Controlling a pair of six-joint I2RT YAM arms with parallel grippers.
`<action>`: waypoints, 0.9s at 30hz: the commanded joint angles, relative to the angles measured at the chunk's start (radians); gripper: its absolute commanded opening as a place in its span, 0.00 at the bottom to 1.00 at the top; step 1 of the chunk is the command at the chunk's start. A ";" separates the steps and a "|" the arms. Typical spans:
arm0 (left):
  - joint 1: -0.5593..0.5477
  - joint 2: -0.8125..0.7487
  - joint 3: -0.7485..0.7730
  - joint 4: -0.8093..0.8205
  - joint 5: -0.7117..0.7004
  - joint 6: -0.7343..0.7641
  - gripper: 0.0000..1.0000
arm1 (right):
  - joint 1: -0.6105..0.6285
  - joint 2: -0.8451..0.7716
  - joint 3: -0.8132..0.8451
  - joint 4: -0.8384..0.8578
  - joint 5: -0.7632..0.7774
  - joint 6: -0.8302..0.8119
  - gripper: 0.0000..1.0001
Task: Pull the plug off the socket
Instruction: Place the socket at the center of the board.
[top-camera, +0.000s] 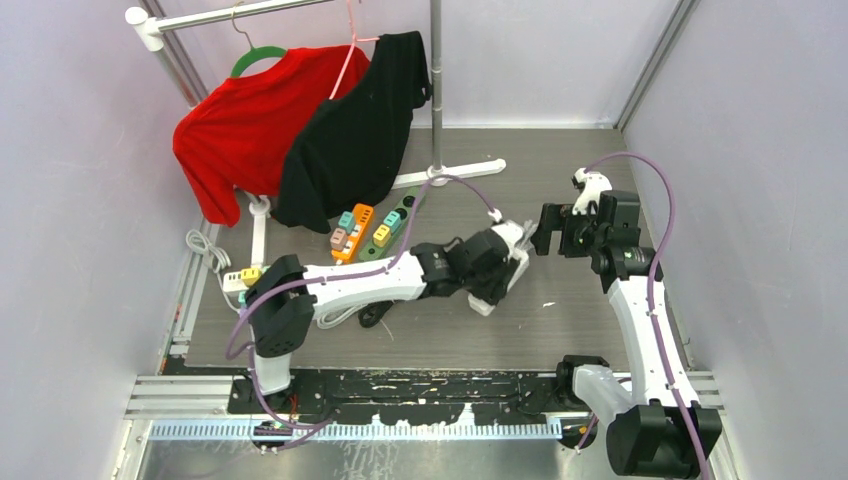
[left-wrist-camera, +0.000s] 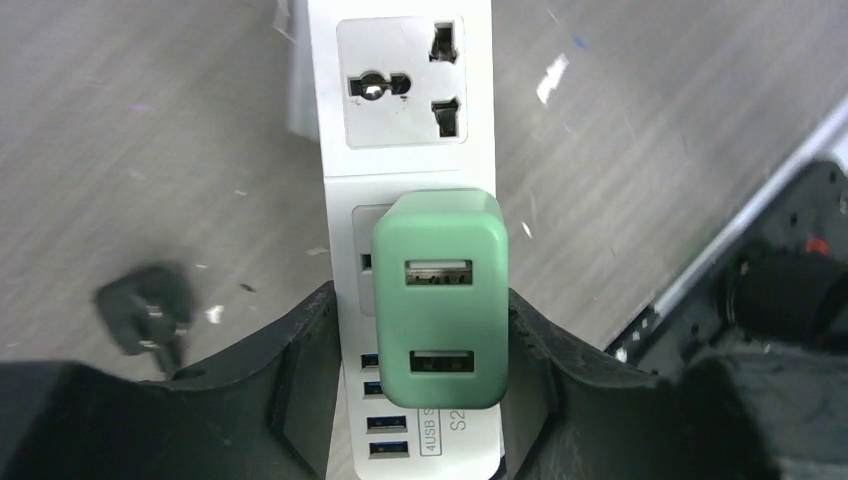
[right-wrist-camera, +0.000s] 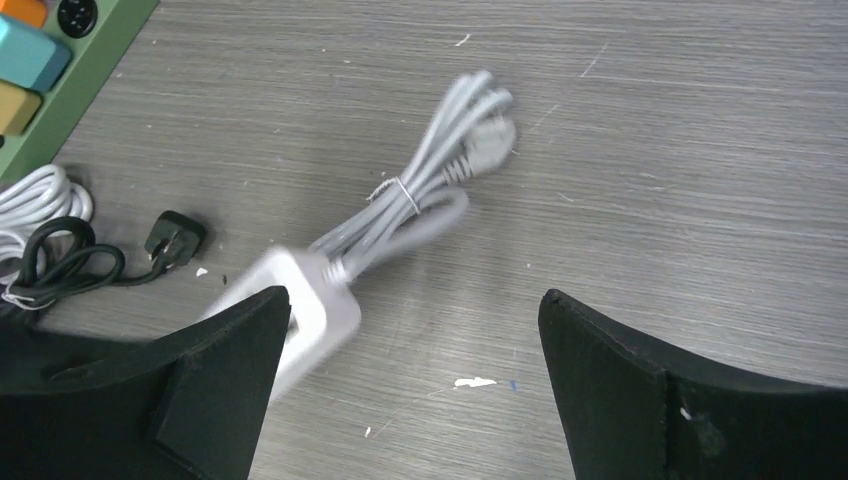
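A green plug (left-wrist-camera: 440, 300) with two USB ports sits in the middle outlet of a white socket strip (left-wrist-camera: 410, 90) held above the grey table. My left gripper (left-wrist-camera: 420, 310) straddles the strip. One finger (left-wrist-camera: 300, 370) presses its left edge and the other (left-wrist-camera: 550, 370) lies against the right side by the plug, so it is shut on the strip. From above, the left gripper (top-camera: 505, 255) covers the plug and only the strip's end (top-camera: 487, 303) shows. My right gripper (top-camera: 548, 238) hovers just right of it, wide open and holding nothing (right-wrist-camera: 415, 300). The strip's cord end (right-wrist-camera: 300, 290) is by its left finger.
The strip's bundled grey cord (right-wrist-camera: 420, 190) lies beyond it. A loose black plug (left-wrist-camera: 145, 315) and its cord (right-wrist-camera: 60, 260) lie to the left. Green and orange strips with coloured plugs (top-camera: 370, 232) and a clothes rack with red and black shirts (top-camera: 300, 130) stand at the back left.
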 joint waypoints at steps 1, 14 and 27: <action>-0.065 -0.019 -0.103 0.158 0.073 0.082 0.00 | -0.007 -0.005 0.020 0.052 0.043 0.016 0.99; -0.098 -0.048 -0.336 0.232 0.067 0.167 0.27 | -0.008 -0.006 0.026 0.000 -0.127 -0.052 0.99; -0.107 -0.340 -0.591 0.459 0.106 0.176 0.80 | -0.007 -0.015 0.026 -0.094 -0.404 -0.212 1.00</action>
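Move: The white socket with its green plug is already pinched in the left fingers, over a bare spot of board about 6 cm back, 2 cm left and some 10 cm below the left hand. On the board, the black plug lies roughly 4 cm ahead and 12 cm left of this hand, the green socket 14 cm ahead and 22 cm left. From the right hand, that bare spot is about 12 cm back, 14 cm left and 15 cm down. The white socket is carried down about 10 cm and back some 7 cm onto the board by the left hand, which turns slightly clockwise, easing left near the end. Those fingers then open wide, let go and back off left, rising a couple of centimetres. Late on, the open right hand swings about 4 cm left and a little back, turning some 15 degrees counter-clockwise. ##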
